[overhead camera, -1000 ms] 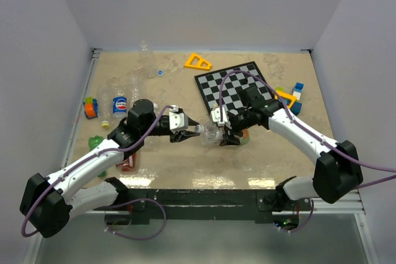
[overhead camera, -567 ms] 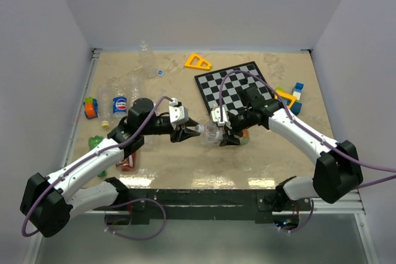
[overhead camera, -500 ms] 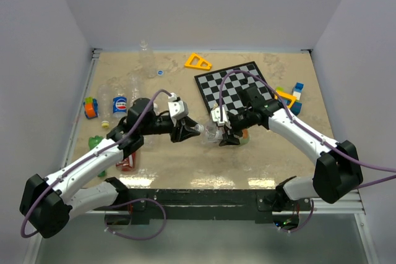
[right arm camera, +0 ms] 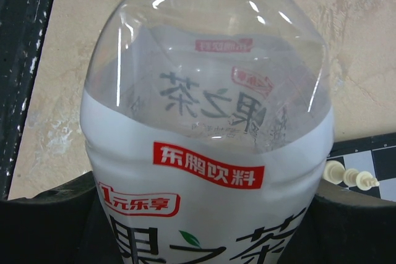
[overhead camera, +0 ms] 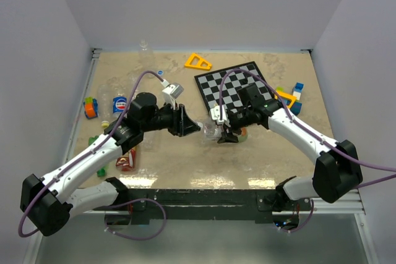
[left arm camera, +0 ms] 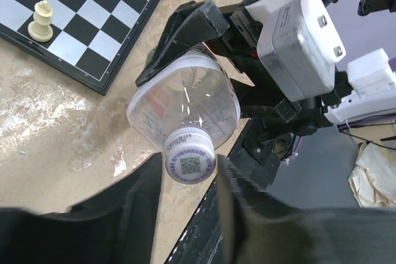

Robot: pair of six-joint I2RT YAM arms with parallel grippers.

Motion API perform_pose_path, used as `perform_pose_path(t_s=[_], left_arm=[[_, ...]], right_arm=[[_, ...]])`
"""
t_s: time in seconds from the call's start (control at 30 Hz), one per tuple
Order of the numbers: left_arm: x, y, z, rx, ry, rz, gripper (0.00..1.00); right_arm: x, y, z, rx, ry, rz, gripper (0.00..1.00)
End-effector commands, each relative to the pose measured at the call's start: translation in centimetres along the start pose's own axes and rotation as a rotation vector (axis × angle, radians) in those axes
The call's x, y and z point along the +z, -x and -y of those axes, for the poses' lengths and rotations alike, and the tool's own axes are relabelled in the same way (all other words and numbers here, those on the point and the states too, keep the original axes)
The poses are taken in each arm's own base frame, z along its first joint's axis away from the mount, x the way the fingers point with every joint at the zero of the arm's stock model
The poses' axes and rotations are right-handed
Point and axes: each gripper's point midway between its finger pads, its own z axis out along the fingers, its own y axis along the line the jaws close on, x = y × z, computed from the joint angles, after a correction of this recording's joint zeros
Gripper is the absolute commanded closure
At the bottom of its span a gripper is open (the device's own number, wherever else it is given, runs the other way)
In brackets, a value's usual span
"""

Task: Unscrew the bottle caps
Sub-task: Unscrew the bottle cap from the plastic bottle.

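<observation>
A clear bottle (overhead camera: 213, 132) with a white label lies on its side above the table, with my right gripper (overhead camera: 225, 129) shut round its body. The right wrist view is filled by the bottle (right arm camera: 207, 122), and the black fingers (right arm camera: 49, 221) press on both sides of the label. Its white cap (left arm camera: 189, 160), printed with a purple code, points left toward my left gripper (left arm camera: 190, 174). That gripper's two blurred fingers (left arm camera: 133, 199) sit at either side of the cap, opening slightly. From above, the left gripper (overhead camera: 195, 128) meets the bottle's neck.
A chessboard (overhead camera: 238, 88) lies behind the right arm, with a white chess piece (left arm camera: 42, 21) on it. At the left are a blue cola bottle (overhead camera: 119, 104), a green bottle (overhead camera: 97, 143) and a red-labelled bottle (overhead camera: 127, 162). A clear bottle (overhead camera: 146, 57), yellow triangle (overhead camera: 198, 61) and coloured blocks (overhead camera: 291, 98) lie further back.
My left wrist has rolled at the cap, its white camera housing swinging up and away from me, and its jaws have opened slightly at the cap. The right arm and bottle stay put.
</observation>
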Motion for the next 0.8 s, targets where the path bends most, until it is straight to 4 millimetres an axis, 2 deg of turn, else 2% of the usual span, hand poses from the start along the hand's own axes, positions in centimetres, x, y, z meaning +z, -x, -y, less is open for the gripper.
perform_pose_path(t_s=[0.0, 0.1, 0.37, 0.5, 0.6, 0.73, 0.77], left_arm=[[-1.3, 3.9, 1.6, 0.054, -0.011, 0.123, 0.44], [-2.0, 4.7, 1.8, 0.126, 0.002, 0.143, 0.34], [-5.2, 6.9, 3.2, 0.384, 0.007, 0.276, 0.18], [-7.1, 8.1, 3.2, 0.501, 0.054, 0.369, 0.0], [-7.6, 8.0, 4.1, 0.628, 0.003, 0.399, 0.0], [-7.1, 6.7, 4.7, 0.77, -0.07, 0.374, 0.0], [-7.1, 7.0, 5.0, 0.806, -0.087, 0.394, 0.0]], right_arm=[[-0.1, -0.2, -0.5, 0.001, 0.02, -0.013, 0.91], [-0.2, -0.2, -0.5, 0.001, 0.02, -0.013, 0.91], [-0.3, 0.0, -0.6, -0.005, 0.019, -0.01, 0.91], [-0.3, 0.0, -0.6, -0.007, 0.019, -0.009, 0.91], [-0.2, 0.0, -0.6, -0.004, 0.022, -0.009, 0.91], [-0.2, -0.1, -0.6, -0.006, 0.022, -0.01, 0.91], [-0.2, -0.1, -0.6, -0.004, 0.022, -0.01, 0.91]])
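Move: The white bottle cap is still between the left fingertips, about 1 cm to the right of that hand's point and level with it. The bottle body, held by the right gripper, lies some 9 cm right and 4 cm lower; the pale chess piece stands roughly 14 cm ahead, 8 cm right and 19 cm below. From the right hand the cap is about 11 cm to the left and 5 cm higher. The left fingers let go of the cap, spreading wide as the hand comes free and backs off, rising about 10 cm and drifting some 4 cm left. Meanwhile its wrist rolls back about 40 degrees, bringing the downward-slanting fingers roughly level. The right hand keeps its grip on the bottle, practically in place. ##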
